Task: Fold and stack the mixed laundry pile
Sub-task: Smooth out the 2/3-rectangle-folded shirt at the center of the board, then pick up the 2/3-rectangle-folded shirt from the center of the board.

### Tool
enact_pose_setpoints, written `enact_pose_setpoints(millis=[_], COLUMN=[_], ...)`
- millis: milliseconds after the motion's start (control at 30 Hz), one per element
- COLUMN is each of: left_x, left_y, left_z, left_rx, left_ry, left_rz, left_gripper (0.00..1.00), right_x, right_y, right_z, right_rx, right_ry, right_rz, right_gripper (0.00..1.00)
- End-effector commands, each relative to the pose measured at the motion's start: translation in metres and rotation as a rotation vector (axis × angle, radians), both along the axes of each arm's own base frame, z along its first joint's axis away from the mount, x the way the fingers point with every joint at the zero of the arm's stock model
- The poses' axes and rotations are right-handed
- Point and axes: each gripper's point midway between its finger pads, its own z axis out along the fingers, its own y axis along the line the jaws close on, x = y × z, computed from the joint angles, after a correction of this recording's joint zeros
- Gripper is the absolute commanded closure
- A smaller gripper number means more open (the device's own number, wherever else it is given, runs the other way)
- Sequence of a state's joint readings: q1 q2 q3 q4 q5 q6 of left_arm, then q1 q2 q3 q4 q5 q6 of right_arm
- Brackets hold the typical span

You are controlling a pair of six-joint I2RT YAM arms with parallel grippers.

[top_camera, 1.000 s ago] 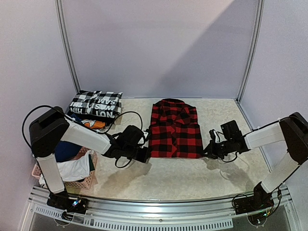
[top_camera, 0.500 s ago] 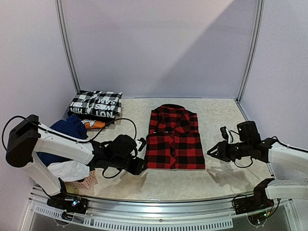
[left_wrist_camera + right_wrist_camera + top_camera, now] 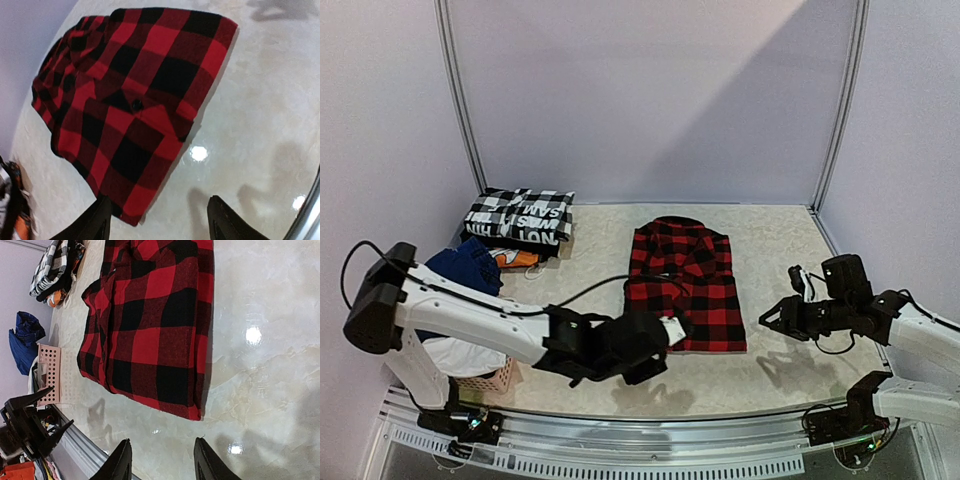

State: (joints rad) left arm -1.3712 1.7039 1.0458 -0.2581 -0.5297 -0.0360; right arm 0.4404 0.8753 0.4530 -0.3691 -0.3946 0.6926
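A folded red-and-black plaid shirt [image 3: 685,285] lies flat in the middle of the table, also seen in the left wrist view [image 3: 135,95] and the right wrist view [image 3: 150,325]. My left gripper [image 3: 675,325] hovers at the shirt's near edge, open [image 3: 160,227]; one finger sits beside the hem corner, which reaches in between the fingers with bare table beside it. My right gripper [image 3: 767,318] is off the shirt's right side, open and empty [image 3: 162,465]. More of the laundry pile, a blue garment [image 3: 470,265] and a white one [image 3: 470,355], sits at the left.
A folded black-and-white checked garment [image 3: 520,215] tops a small stack at the back left. The pink lattice basket [image 3: 495,378] stands at the near left under the left arm. A metal rail [image 3: 650,450] runs along the near table edge.
Both grippers have opened and come off the shirt. The left arm swung right along the shirt's near edge. The right arm drew back to the right. The shirt now lies flat.
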Motion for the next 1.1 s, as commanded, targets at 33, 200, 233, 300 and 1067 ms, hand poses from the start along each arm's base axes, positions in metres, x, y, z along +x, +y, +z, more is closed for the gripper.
enact_pose_setpoints(millis=[33, 200, 233, 300, 1067], left_x=[0.002, 0.003, 0.004, 0.005, 0.055], left_y=[-0.016, -0.034, -0.037, -0.042, -0.055], left_z=[-0.034, -0.054, -0.056, -0.059, -0.095], left_rx=[0.442, 0.525, 0.529, 0.527, 0.592], left_ry=[-0.282, -0.330, -0.340, -0.349, -0.372], left_rz=[-0.153, -0.222, -0.230, -0.250, -0.260], left_gripper=[0.34, 0.36, 0.37, 0.38, 0.59], right_x=[-0.005, -0.007, -0.008, -0.009, -0.009], right_y=[-0.005, -0.007, -0.007, -0.008, -0.010], right_z=[-0.005, -0.002, -0.001, 0.000, 0.006], right_rx=[-0.027, -0.031, -0.029, -0.031, -0.024], right_ry=[0.010, -0.006, -0.010, -0.012, -0.035], right_rz=[-0.011, -0.010, -0.009, -0.009, -0.018], right_gripper=[0.57, 0.57, 0.57, 0.57, 0.57])
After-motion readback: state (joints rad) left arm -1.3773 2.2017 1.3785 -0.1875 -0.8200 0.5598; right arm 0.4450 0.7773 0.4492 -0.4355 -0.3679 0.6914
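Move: From the left hand, the middle of the plaid shirt's near edge lies about 5 cm ahead, 5 cm to the right and 8 cm below. Along that edge the shirt's left near corner is roughly 7 cm to the hand's left and 5 cm ahead, its right near corner some 17 cm to the right and 5 cm ahead. The collar end is about 40 cm ahead and 3 cm right. From the right hand the near edge's middle is about 14 cm left, 1 cm ahead and 10 cm below. The left fingertips come to the middle of the shirt's near edge and straddle the cloth, their gap narrowing by about a third without shutting. The hand first sinks quickly, some 6 cm, while edging right, then reaches about 5 cm forward, low, into the edge; the wrist rolls its left side up by some 30 degrees, leaving the fingers aimed mostly forward and down. ##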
